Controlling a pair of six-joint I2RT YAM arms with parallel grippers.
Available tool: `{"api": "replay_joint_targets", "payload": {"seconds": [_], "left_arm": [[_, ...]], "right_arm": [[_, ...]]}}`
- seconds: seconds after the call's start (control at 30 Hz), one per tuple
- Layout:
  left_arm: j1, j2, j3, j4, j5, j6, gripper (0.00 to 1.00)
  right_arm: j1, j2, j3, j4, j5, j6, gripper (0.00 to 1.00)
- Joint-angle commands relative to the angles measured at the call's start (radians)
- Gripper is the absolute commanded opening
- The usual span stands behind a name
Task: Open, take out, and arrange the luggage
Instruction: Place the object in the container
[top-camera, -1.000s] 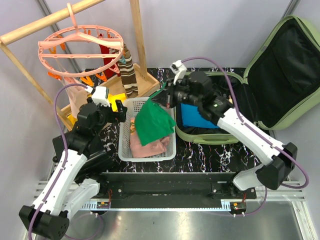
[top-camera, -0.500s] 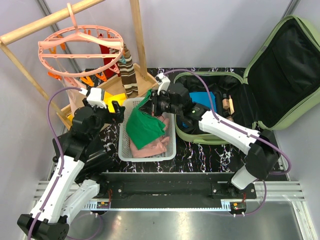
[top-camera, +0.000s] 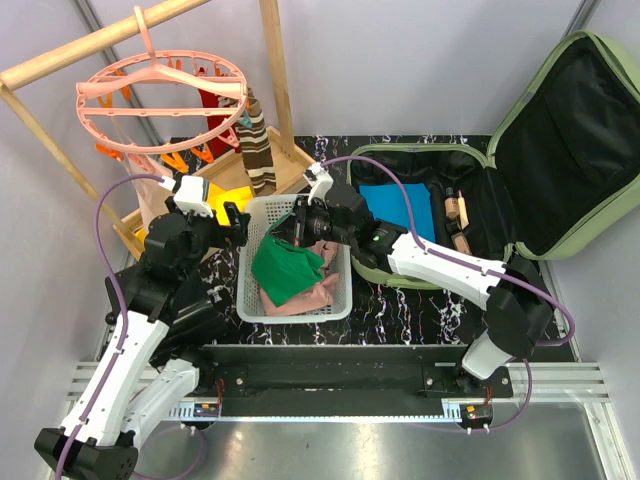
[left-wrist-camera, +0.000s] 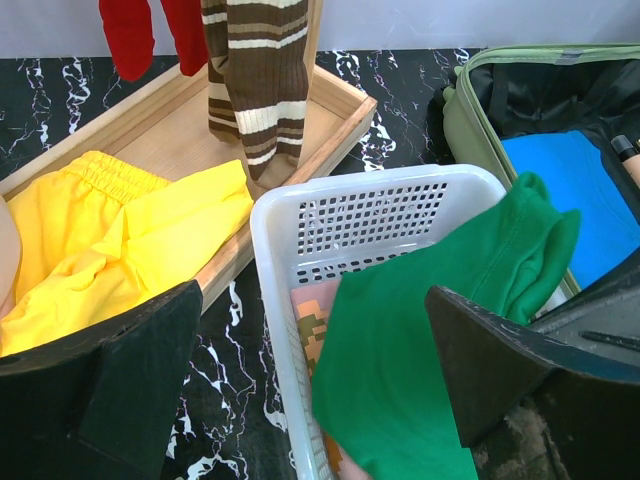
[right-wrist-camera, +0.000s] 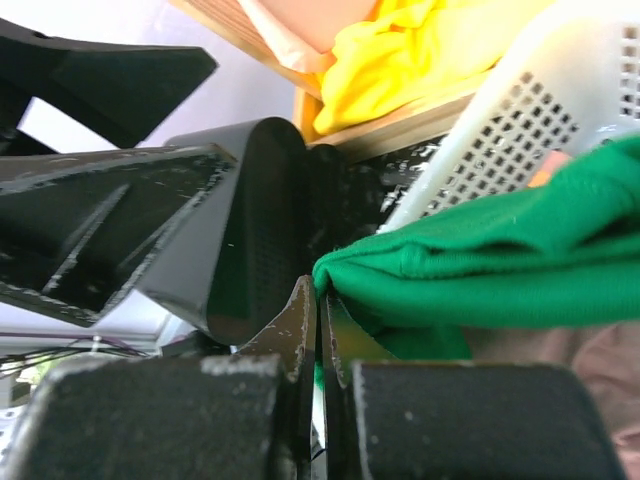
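The luggage (top-camera: 580, 130) lies open at the right, its lid leaning back and showing black lining; its green rim (left-wrist-camera: 460, 120) also shows in the left wrist view. A blue garment (top-camera: 395, 205) lies inside it. My right gripper (top-camera: 298, 225) is shut on the edge of a green cloth (top-camera: 285, 268), pinched between its tips (right-wrist-camera: 320, 290). The cloth (left-wrist-camera: 420, 340) hangs into the white basket (top-camera: 250, 290) on top of a pink garment (top-camera: 320, 295). My left gripper (top-camera: 235, 222) stands open just left of the basket's back corner, nothing between its fingers (left-wrist-camera: 150, 350).
A wooden tray (top-camera: 290, 160) behind the basket holds a yellow garment (left-wrist-camera: 120, 220). A round pink clip hanger (top-camera: 160, 95) hangs from a wooden rack, with a brown striped sock (top-camera: 257, 150) below. Small bottles (top-camera: 455, 210) stand along the suitcase's right side.
My right gripper has carried the green cloth left and down from the suitcase's edge to the basket, and the cloth now rests in it. The left arm shifted slightly early on.
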Motion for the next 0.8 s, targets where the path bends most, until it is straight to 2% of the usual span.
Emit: {"api": "replay_joint_targets", "payload": {"seconds": [0.0, 0.17, 0.4, 0.43, 0.47, 0.5, 0.53, 0.6, 0.63, 0.7, 0.73, 0.77], "left_arm": [[-0.001, -0.016, -0.009, 0.037, -0.017, -0.001, 0.99], [0.0, -0.011, -0.01, 0.037, -0.017, -0.002, 0.99], [-0.001, 0.006, -0.01, 0.035, -0.009, -0.005, 0.99], [-0.001, 0.009, -0.01, 0.035, -0.006, -0.004, 0.99], [-0.001, 0.015, -0.01, 0.035, -0.003, -0.004, 0.99], [-0.001, 0.018, -0.009, 0.034, -0.002, -0.002, 0.99], [0.0, 0.021, -0.007, 0.029, 0.003, -0.002, 0.99], [-0.001, 0.032, -0.006, 0.029, 0.008, -0.002, 0.99], [-0.001, 0.032, -0.006, 0.028, 0.011, -0.004, 0.99], [-0.001, 0.041, -0.006, 0.029, 0.018, -0.005, 0.99], [-0.001, 0.041, -0.004, 0.031, 0.021, -0.005, 0.99], [-0.001, 0.044, -0.004, 0.029, 0.025, -0.007, 0.99]], "right_arm": [[0.013, -0.023, 0.037, 0.128, 0.039, 0.066, 0.0], [0.019, -0.038, -0.048, 0.161, 0.102, 0.106, 0.0], [0.018, -0.032, -0.146, 0.018, 0.266, 0.032, 0.0], [0.018, -0.034, -0.15, -0.021, 0.277, 0.035, 0.03], [0.019, -0.04, -0.157, -0.037, 0.297, 0.034, 0.09], [0.019, -0.055, -0.172, -0.051, 0.308, 0.032, 0.23], [0.018, -0.067, -0.18, -0.077, 0.321, 0.018, 0.29], [0.018, -0.104, -0.183, -0.106, 0.346, -0.012, 0.35], [0.019, -0.114, -0.181, -0.144, 0.346, -0.056, 0.42], [0.019, -0.126, -0.167, -0.166, 0.3, -0.11, 0.49], [0.019, -0.123, -0.157, -0.205, 0.248, -0.161, 0.8], [0.019, -0.112, -0.148, -0.232, 0.224, -0.181, 0.86]]}}
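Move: The right hand holds the green cloth almost directly over the basket, whose middle is about 2 cm back and 18 cm below. In it the pink cloth lies about 5 cm back and 2 cm right of the hand; the blue cloth in the suitcase is some 9 cm ahead and 24 cm right, the yellow cloth 8 cm ahead and 22 cm left. From the left hand the basket is roughly 4 cm back, 13 cm right, 20 cm down. Right hand sinks about 9 cm towards the basket, draws right some 6 cm, fingers dipping, and releases the green cloth. ##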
